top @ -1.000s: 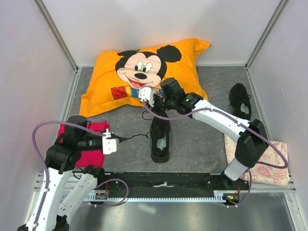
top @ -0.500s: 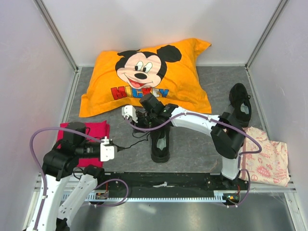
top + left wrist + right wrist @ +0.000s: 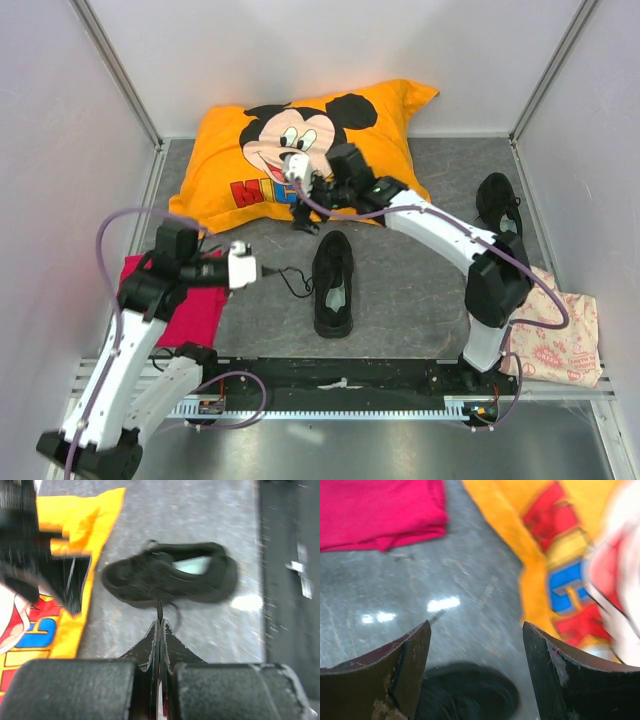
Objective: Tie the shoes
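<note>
One black shoe (image 3: 333,283) lies in the middle of the grey floor, toe toward the pillow, its pale insole showing. My left gripper (image 3: 262,268) is to its left, shut on a thin black lace (image 3: 159,611) that runs to the shoe (image 3: 170,579). The lace is pinched at the tips of the left gripper (image 3: 161,625). My right gripper (image 3: 303,218) hovers open beyond the toe, at the pillow's front edge. In the right wrist view nothing sits between its fingers (image 3: 415,655), and the shoe's toe (image 3: 465,692) is blurred below. A second shoe (image 3: 500,205) lies far right.
An orange Mickey Mouse pillow (image 3: 300,160) fills the back of the floor. A folded red cloth (image 3: 195,305) lies under the left arm. A patterned pink-and-white bag (image 3: 555,335) sits at the near right. Pale walls close in the sides and back.
The right gripper has opened, let go of the lace and swung back toward the pillow. The left gripper has moved back, still pinching its lace.
</note>
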Robot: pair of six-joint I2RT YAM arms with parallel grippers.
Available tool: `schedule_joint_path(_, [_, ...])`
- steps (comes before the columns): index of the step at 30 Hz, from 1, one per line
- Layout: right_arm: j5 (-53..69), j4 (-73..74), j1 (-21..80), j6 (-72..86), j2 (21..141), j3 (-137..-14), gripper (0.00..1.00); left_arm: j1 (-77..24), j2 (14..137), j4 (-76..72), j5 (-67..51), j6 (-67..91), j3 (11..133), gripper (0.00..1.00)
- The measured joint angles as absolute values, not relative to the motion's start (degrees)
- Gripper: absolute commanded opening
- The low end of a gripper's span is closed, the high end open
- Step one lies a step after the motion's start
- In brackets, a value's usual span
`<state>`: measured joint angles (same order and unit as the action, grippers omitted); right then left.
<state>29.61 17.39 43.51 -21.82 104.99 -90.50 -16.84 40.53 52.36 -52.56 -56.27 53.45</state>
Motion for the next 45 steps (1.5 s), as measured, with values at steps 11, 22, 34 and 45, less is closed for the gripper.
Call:
schedule_joint_path(11, [25.0, 27.0, 34.7, -24.4, 86.9, -82.3, 0.73, -16.8, 74.1, 16.1, -45.0, -35.0, 57.7, 0.02])
schedule_joint_path(22, [24.2, 38.2, 39.6, -32.2, 83.6, -78.2, 0.57, -16.8, 92.2, 7.1, -38.2, -25.0, 62.4, 0.02])
schedule_joint_path(34, [20.8, 37.5, 53.7, -39.5, 98.3, -80.2, 0.51, -16.1, 97.9, 7.2, -36.1, -16.9, 62.8, 0.01])
schedule_joint_path(45, [19.4, 37.5, 57.1, -49.0, 107.9, -85.7, 0.5, -14.8, 99.6, 7.2, -36.3, -12.8, 62.8, 0.02])
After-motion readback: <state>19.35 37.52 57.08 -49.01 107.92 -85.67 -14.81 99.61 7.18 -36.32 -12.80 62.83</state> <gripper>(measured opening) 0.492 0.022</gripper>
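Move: About 9 cm back from the open right hand and 19 below, roughly level sideways, lies the loose lace end; the shoe's middle is some 8 cm to its right and about level fore-and-aft with it. The left hand, already pinching the left lace, has the shoe toe some 19 cm ahead, 14 to the right and 21 below; from it the pillow's near edge is 25 cm ahead, 2 to the left, and the pink cloth 5 ahead, 22 to the left. Swinging some 13 cm right and slightly up over the front of the shoe, the right hand then returns left, back and down towards the loose lace end, fingers tipping about 30 degrees steeper and narrowing to half open. The left hand keeps its lace pinched, reaches some 24 cm forward, then sinks about 15 beside the toe, tilting down and turning counter-clockwise. ##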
